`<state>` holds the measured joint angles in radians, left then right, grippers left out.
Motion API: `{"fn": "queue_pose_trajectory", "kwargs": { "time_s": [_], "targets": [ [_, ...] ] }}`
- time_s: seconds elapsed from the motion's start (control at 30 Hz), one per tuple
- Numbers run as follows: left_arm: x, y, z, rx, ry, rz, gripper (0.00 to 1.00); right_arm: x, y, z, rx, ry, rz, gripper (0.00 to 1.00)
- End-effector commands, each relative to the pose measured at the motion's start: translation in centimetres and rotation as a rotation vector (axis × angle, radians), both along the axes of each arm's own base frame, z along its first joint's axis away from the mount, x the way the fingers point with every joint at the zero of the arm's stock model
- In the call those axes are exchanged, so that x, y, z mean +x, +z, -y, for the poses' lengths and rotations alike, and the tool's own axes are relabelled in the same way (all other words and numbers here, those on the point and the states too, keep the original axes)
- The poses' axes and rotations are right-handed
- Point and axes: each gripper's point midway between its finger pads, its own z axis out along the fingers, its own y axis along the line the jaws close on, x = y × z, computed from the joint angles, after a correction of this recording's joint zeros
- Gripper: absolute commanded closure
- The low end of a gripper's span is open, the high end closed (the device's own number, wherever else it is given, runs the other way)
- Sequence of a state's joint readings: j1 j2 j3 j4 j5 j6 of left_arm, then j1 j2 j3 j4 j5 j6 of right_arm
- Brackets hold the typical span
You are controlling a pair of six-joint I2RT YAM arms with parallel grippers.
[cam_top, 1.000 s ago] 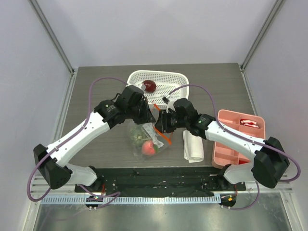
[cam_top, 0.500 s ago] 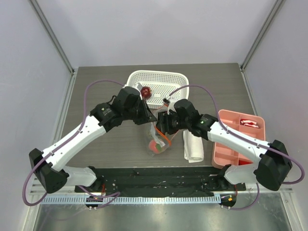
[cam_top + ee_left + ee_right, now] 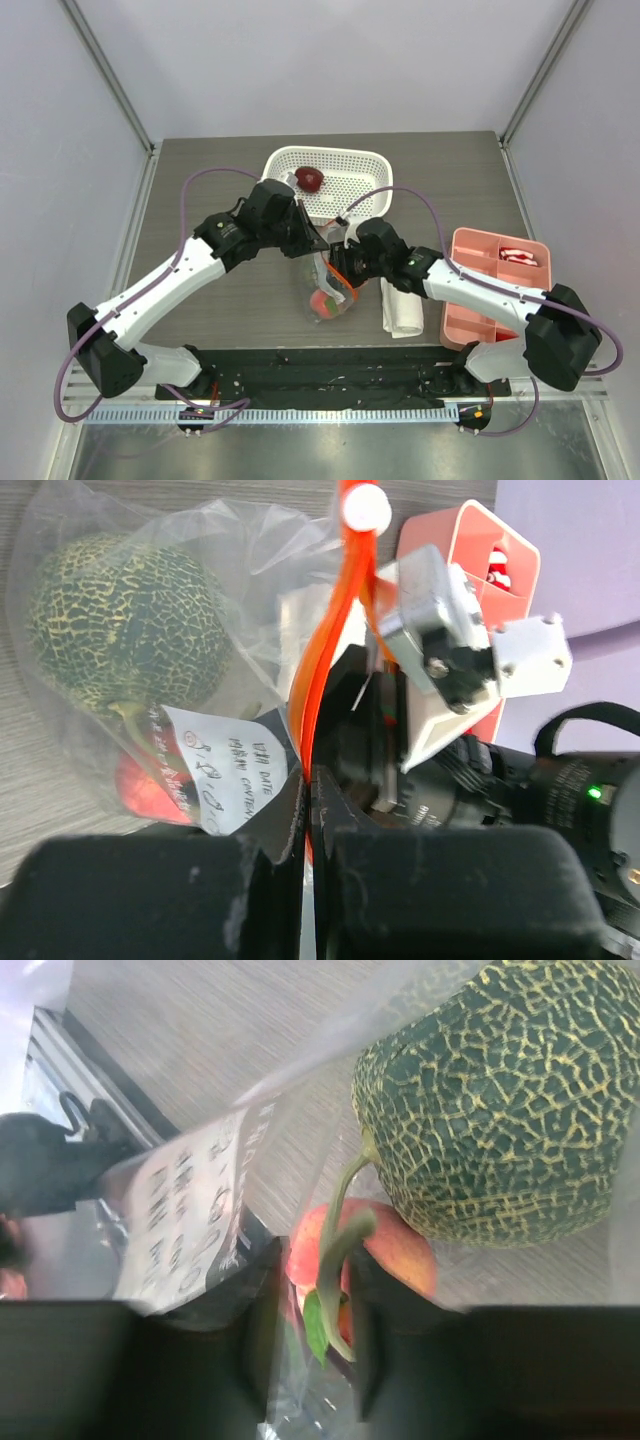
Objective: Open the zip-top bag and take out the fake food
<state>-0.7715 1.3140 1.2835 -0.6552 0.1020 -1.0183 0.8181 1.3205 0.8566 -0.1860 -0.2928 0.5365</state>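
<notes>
My left gripper point(image 3: 318, 243) point(image 3: 308, 780) is shut on the orange-red zip strip point(image 3: 335, 650) of the zip-top bag point(image 3: 326, 292), which hangs lifted off the table. Inside the bag lie the bumpy green ball point(image 3: 120, 630) point(image 3: 500, 1110) and, under it, the pinkish-red fruit point(image 3: 322, 303) point(image 3: 400, 1250). My right gripper point(image 3: 338, 268) point(image 3: 315, 1260) is at the bag's mouth. Its jaws stand part-way apart, with clear plastic and a green stem point(image 3: 340, 1260) between them. The dark red fruit point(image 3: 310, 179) lies in the white basket.
The white basket point(image 3: 350, 165) stands at the back centre. A pink tray point(image 3: 500, 290) point(image 3: 470, 550) with red-and-white pieces point(image 3: 522, 254) sits on the right. A folded white cloth point(image 3: 403, 308) lies between the bag and the tray.
The bag has been lifted and drawn right, and now hangs narrower. My right gripper's jaws widened and then narrowed. The dark red fruit shifted a little in the basket.
</notes>
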Motion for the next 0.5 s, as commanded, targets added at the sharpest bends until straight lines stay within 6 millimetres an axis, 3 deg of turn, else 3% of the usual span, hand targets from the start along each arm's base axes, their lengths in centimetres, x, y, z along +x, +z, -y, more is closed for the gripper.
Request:
{"fn": "queue_pose_trajectory", "kwargs": {
  "time_s": [0.0,0.03,0.13,0.27,0.4,0.47],
  "targets": [
    [-0.2,2.1,0.9,-0.068,-0.028,0.040,1.00,1.0,1.2,-1.4,0.053,-0.017,0.036,0.75],
    [-0.3,1.9,0.7,-0.065,-0.027,0.039,1.00,1.0,1.6,-1.5,0.065,-0.027,0.027,0.88],
    [-0.9,0.7,0.2,-0.038,-0.040,0.023,1.00,1.5,2.9,-1.5,0.082,-0.068,0.024,0.99],
    [-1.9,-0.9,-0.6,-0.007,-0.063,0.004,1.00,2.5,5.3,-1.1,0.066,-0.136,0.032,0.99],
    [-3.2,-2.8,-1.4,0.009,-0.075,-0.038,1.00,3.6,6.4,-0.8,0.032,-0.200,0.034,0.99],
    [-3.5,-2.7,-1.8,0.003,-0.071,-0.032,1.00,3.9,6.8,-0.6,0.024,-0.217,0.028,0.99]
  ]
}}
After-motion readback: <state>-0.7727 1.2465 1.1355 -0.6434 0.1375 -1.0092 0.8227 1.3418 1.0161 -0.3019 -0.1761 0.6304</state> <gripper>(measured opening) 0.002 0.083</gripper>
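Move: The melon's pale stem stands between the right gripper's open fingertips, within about 1 cm to the left and 1 cm below their middle. The melon, still in the bag, is some 3 cm ahead, 5 cm left and 7 cm below that hand; the red fruit lies about 3 cm back, 4 cm left and 7 cm below it. From the left gripper the stem is level fore and aft, roughly 3 cm right and 10 cm below. Shut the right gripper on the melon's stem almost where it is, then draw the stem up about 4 cm and some 2 cm forward, turning the wrist slightly clockwise. Meanwhile keep the left fingers shut on the bag's orange-edged rim and lower it about 3.5 cm, easing back and a little left. ##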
